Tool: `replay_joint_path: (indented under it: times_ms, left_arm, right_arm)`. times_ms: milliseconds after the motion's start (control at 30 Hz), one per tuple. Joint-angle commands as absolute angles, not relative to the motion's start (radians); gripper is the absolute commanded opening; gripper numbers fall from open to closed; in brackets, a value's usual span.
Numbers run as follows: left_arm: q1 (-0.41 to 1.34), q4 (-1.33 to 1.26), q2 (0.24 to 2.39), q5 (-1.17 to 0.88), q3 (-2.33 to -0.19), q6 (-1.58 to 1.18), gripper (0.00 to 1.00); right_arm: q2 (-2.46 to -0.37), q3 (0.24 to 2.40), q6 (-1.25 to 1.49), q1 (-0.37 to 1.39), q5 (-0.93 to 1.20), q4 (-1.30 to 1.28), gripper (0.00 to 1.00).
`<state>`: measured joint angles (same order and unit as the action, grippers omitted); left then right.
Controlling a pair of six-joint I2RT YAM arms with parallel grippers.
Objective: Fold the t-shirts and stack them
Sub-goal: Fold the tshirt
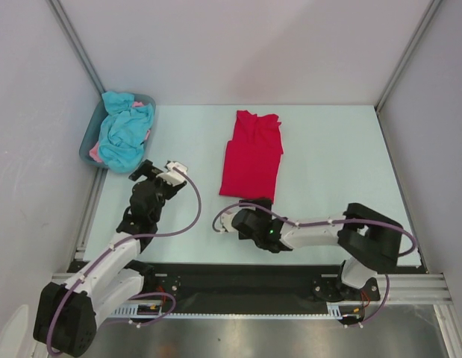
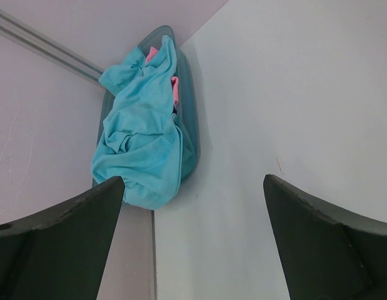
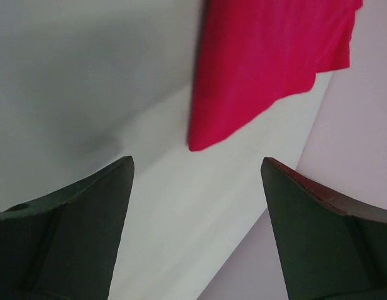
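A crimson red t-shirt (image 1: 251,153) lies flat on the table, folded into a long narrow strip; its near corner (image 3: 268,62) shows in the right wrist view. A crumpled turquoise t-shirt (image 1: 125,134) (image 2: 143,137) fills the grey-blue tub (image 1: 87,145) (image 2: 190,94) at the back left, and a bit of pink cloth (image 2: 174,87) peeks out from under it. My left gripper (image 1: 157,168) (image 2: 193,231) is open over bare table, just short of the tub. My right gripper (image 1: 242,211) (image 3: 196,219) is open and holds nothing, just below the red shirt's near edge.
The pale table (image 1: 335,149) is bounded by white walls on the left, back and right. The tub sits at the table's left edge against the wall. A black strip (image 1: 245,280) with both arm bases runs along the near edge.
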<state>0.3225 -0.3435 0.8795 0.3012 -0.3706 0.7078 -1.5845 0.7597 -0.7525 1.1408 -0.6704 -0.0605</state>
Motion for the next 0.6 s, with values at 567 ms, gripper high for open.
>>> replay_joint_path:
  times_ms: [567]
  left_arm:
    - [0.324, -0.373, 0.853, 0.339, -0.359, 0.721, 1.0]
  right_arm:
    - [-1.928, 0.934, -0.879, 1.077, -0.678, 0.215, 0.85]
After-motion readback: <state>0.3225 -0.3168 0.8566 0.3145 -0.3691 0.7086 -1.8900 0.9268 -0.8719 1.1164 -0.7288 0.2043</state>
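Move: The red t-shirt's near edge has its middle about 2 cm ahead and 4 cm left of the open right hand, some 5 cm below. On that edge, the near-left corner is about 11 cm left and 2 cm ahead, the near-right corner roughly 5 cm right and level with the hand. From the left hand, the near edge's middle lies about 25 cm right, 6 cm back and 16 cm lower. The right hand dips 2 cm, sweeping about 5 cm left, then 5 cm forward to the t-shirt's near edge, fingers open. ##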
